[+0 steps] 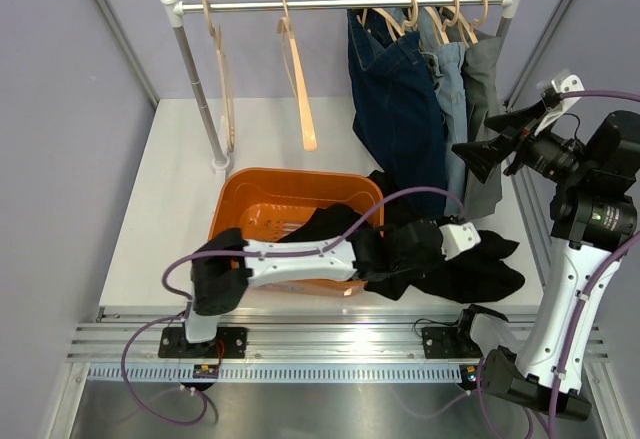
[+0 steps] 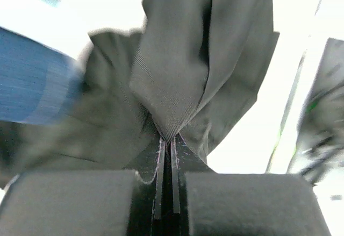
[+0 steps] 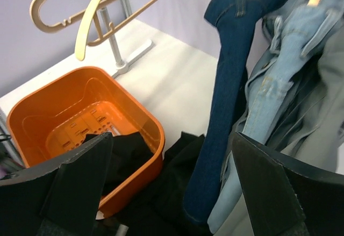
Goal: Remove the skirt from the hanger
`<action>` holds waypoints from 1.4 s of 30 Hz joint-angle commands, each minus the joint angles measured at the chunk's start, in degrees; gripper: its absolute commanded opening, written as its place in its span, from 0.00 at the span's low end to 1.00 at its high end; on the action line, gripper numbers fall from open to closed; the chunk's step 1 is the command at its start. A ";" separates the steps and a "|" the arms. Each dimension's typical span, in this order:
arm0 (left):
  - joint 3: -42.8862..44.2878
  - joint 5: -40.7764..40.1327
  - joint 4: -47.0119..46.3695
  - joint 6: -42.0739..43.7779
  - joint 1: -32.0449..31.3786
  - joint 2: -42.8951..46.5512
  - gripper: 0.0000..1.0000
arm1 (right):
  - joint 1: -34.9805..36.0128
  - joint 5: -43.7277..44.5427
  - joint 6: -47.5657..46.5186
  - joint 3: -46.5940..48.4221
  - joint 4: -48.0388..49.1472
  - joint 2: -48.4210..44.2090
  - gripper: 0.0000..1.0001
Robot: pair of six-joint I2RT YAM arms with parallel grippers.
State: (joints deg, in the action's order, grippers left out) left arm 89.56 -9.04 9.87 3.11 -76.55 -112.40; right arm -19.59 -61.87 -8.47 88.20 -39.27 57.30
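Observation:
A black skirt (image 1: 470, 271) lies crumpled on the white table, off any hanger, with part of it draped into the orange basket (image 1: 290, 175). My left arm reaches across to it, and my left gripper (image 1: 485, 254) is shut on a fold of the skirt. In the left wrist view the dark cloth (image 2: 172, 74) fans out from the jaws of the left gripper (image 2: 167, 139), which are pressed together. My right gripper (image 1: 495, 139) hovers open beside the hanging clothes. In the right wrist view the right gripper (image 3: 172, 139) holds nothing, with the skirt (image 3: 177, 177) below it.
On the rail (image 1: 340, 3) hang dark denim (image 1: 400, 109), light denim (image 1: 455, 109) and a grey garment (image 1: 485, 99) at the right. Two bare wooden hangers (image 1: 300, 89) (image 1: 222, 69) hang at the left. The rack's post (image 1: 200, 89) stands behind the basket.

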 commanded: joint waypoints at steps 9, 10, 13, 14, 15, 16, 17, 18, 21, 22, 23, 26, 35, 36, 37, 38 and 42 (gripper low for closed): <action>-1.76 -6.60 -8.55 -1.10 -0.17 24.94 0.00 | -0.71 6.93 6.54 8.74 6.04 0.45 1.00; -1.84 -7.91 -8.90 -0.83 -0.17 26.08 0.00 | -0.80 7.20 6.62 8.74 6.04 0.53 1.00; -1.67 -11.25 -9.60 1.45 -0.09 30.74 0.00 | -0.88 7.37 6.80 8.30 6.31 0.62 0.99; -1.58 -12.22 -9.69 2.24 -0.09 31.88 0.00 | -0.88 7.37 6.89 8.04 6.39 0.62 0.99; -1.41 -13.36 -11.00 3.90 0.00 34.07 0.00 | -0.88 7.46 6.89 7.69 6.48 0.62 0.99; -1.23 -15.55 -11.18 4.79 0.26 35.13 0.00 | -0.97 7.46 6.89 7.42 6.57 0.53 0.99; -1.14 -16.44 -11.36 5.84 0.35 36.27 0.00 | -0.97 7.55 6.89 7.25 6.57 0.53 0.99; -0.79 -17.41 -11.62 7.85 0.44 38.29 0.00 | -1.06 7.64 6.89 6.81 6.57 0.62 0.99; 1.04 -21.45 -10.76 11.98 1.23 41.46 0.00 | -1.15 7.64 7.06 6.02 6.75 0.53 0.99; 1.67 -22.85 -10.40 12.96 1.41 41.91 0.00 | -1.15 7.64 7.06 5.75 7.01 0.53 1.00; 2.28 -23.21 -10.05 14.27 1.41 42.43 0.00 | -1.15 7.64 7.15 5.49 7.01 0.53 0.99; 4.74 -24.71 -8.64 18.32 1.49 44.02 0.00 | -1.24 7.73 7.24 4.44 7.27 0.53 0.99; 7.21 -30.59 -12.59 28.86 1.41 49.37 0.00 | -1.50 8.16 7.15 2.59 7.45 0.45 0.99; 7.12 -31.30 -12.85 29.83 1.41 49.90 0.00 | -1.50 8.16 7.24 2.33 7.45 0.45 0.99; 7.03 -32.52 -13.03 30.54 1.49 50.43 0.00 | -1.50 8.16 7.24 2.24 7.45 0.45 0.99; 6.86 -33.06 -13.73 31.68 1.41 51.65 0.00 | -1.59 8.25 7.24 2.15 7.54 0.45 0.99; 5.46 -35.34 -14.70 33.79 1.41 54.55 0.00 | -1.67 8.25 7.24 1.89 7.54 0.53 0.99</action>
State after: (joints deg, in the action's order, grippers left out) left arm 93.76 -40.40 2.50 32.64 -75.29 -61.19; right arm -20.71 -54.46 -2.07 90.24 -34.04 57.98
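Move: The black skirt is already pinched in the shut left fingers, some 12 cm above the table; the orange box it is taken over stands about 31 cm to the left and 8 cm ahead, 6 cm lower. The hanging dark jeans are roughly 24 cm ahead, 9 cm left and 18 cm up, the nearer empty hanger about 20 cm ahead, 29 cm left and 30 cm up. From the right hand the box lies some 30 cm left, level fore and aft, 36 cm down. Still pinching the black skirt, the left hand shoots almost straight up off the table, then bends its climb leftward past the hanging jeans to above the orange box, some 44 cm up and 32 cm left in all, the wrist swinging roughly 65 degrees so the fingers go from pointing right and down to forward and somewhat up. The open, empty right hand rises about 5 cm and sinks back part of the way, turning slightly clockwise in front of the hanging clothes. ##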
